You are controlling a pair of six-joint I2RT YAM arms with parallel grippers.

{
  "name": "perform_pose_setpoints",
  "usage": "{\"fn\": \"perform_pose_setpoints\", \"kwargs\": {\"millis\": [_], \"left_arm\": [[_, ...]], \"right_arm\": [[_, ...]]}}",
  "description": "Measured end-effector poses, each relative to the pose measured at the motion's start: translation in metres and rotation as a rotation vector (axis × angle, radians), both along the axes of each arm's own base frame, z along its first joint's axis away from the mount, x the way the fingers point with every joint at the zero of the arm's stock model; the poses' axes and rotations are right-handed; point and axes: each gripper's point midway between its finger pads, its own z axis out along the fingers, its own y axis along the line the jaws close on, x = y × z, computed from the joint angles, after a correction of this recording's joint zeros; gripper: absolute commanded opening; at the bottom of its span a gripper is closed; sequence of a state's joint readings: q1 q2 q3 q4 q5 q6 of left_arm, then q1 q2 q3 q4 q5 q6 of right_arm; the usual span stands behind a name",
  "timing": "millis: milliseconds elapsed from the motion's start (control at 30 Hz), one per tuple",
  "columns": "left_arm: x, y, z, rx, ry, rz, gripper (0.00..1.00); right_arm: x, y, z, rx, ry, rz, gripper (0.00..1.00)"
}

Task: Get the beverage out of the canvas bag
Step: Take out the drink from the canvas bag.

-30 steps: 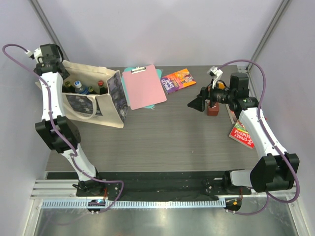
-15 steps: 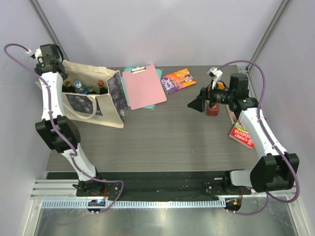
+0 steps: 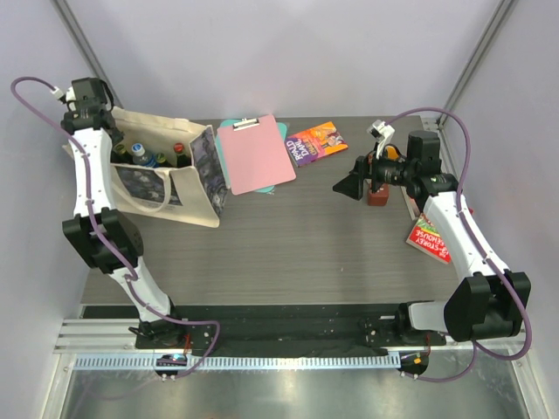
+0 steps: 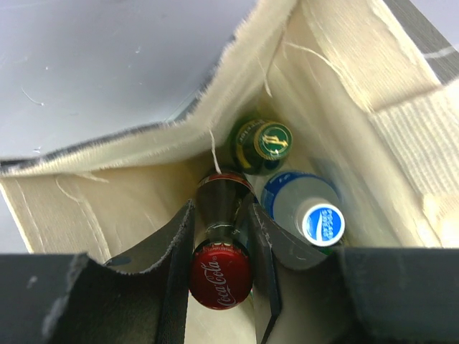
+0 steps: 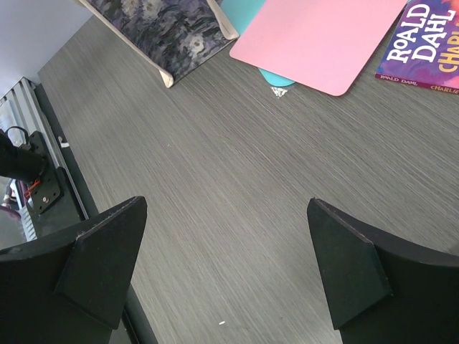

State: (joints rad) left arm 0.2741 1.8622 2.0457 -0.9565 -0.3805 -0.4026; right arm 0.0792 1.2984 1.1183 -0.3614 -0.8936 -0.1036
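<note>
The cream canvas bag stands open at the table's back left, a dark printed picture on its side. Inside it stand a Coca-Cola bottle with a red cap, a green-capped bottle and a blue-capped water bottle. My left gripper reaches down into the bag's mouth, shut on the Coca-Cola bottle's neck, one finger on each side. In the top view its fingers are hidden inside the bag. My right gripper hangs open over the bare tabletop, holding nothing.
A pink clipboard lies over a teal sheet beside the bag. A Roald Dahl book lies to the right of it. A small brown block and a red book sit at the right edge.
The left wrist and its cable have shifted very slightly at the bag's mouth. The right arm has not moved.
</note>
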Motion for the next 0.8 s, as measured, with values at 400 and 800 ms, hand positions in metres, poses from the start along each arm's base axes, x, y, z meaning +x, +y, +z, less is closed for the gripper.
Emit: {"fn": "perform_pose_setpoints", "kwargs": {"millis": [400, 800], "left_arm": [[-0.011, -0.012, 0.027, 0.011, -0.038, -0.039, 0.00], [-0.016, -0.021, 0.063, 0.030, -0.109, -0.055, 0.00]], "right_arm": [[0.000, 0.000, 0.000, 0.000, 0.000, 0.001, 1.00], [-0.001, 0.001, 0.000, 0.001, 0.000, 0.005, 1.00]]}}
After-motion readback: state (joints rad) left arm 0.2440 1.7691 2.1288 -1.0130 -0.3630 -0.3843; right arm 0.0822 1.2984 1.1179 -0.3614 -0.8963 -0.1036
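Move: The left fingers already pinch the Coca-Cola bottle by its neck, cap up; its middle lies about 9 cm below the hand and 3 cm ahead. Beside it in the bag, a green-capped bottle stands roughly 5 cm ahead, level left to right, and a blue-capped bottle about 3 cm ahead and 7 cm to the right, both some 13 cm lower than the hand. From the idle right hand the Coca-Cola bottle is about 58 cm left, 13 cm ahead and 7 cm lower. Upward, slow at first and then steadily, the left hand draws the Coca-Cola bottle up by its neck towards the bag's mouth, about 6 cm, drifting some 2 cm to the right and a little back. The fingers keep their hold, and the hand's pointing eases up by roughly 5 degrees. ##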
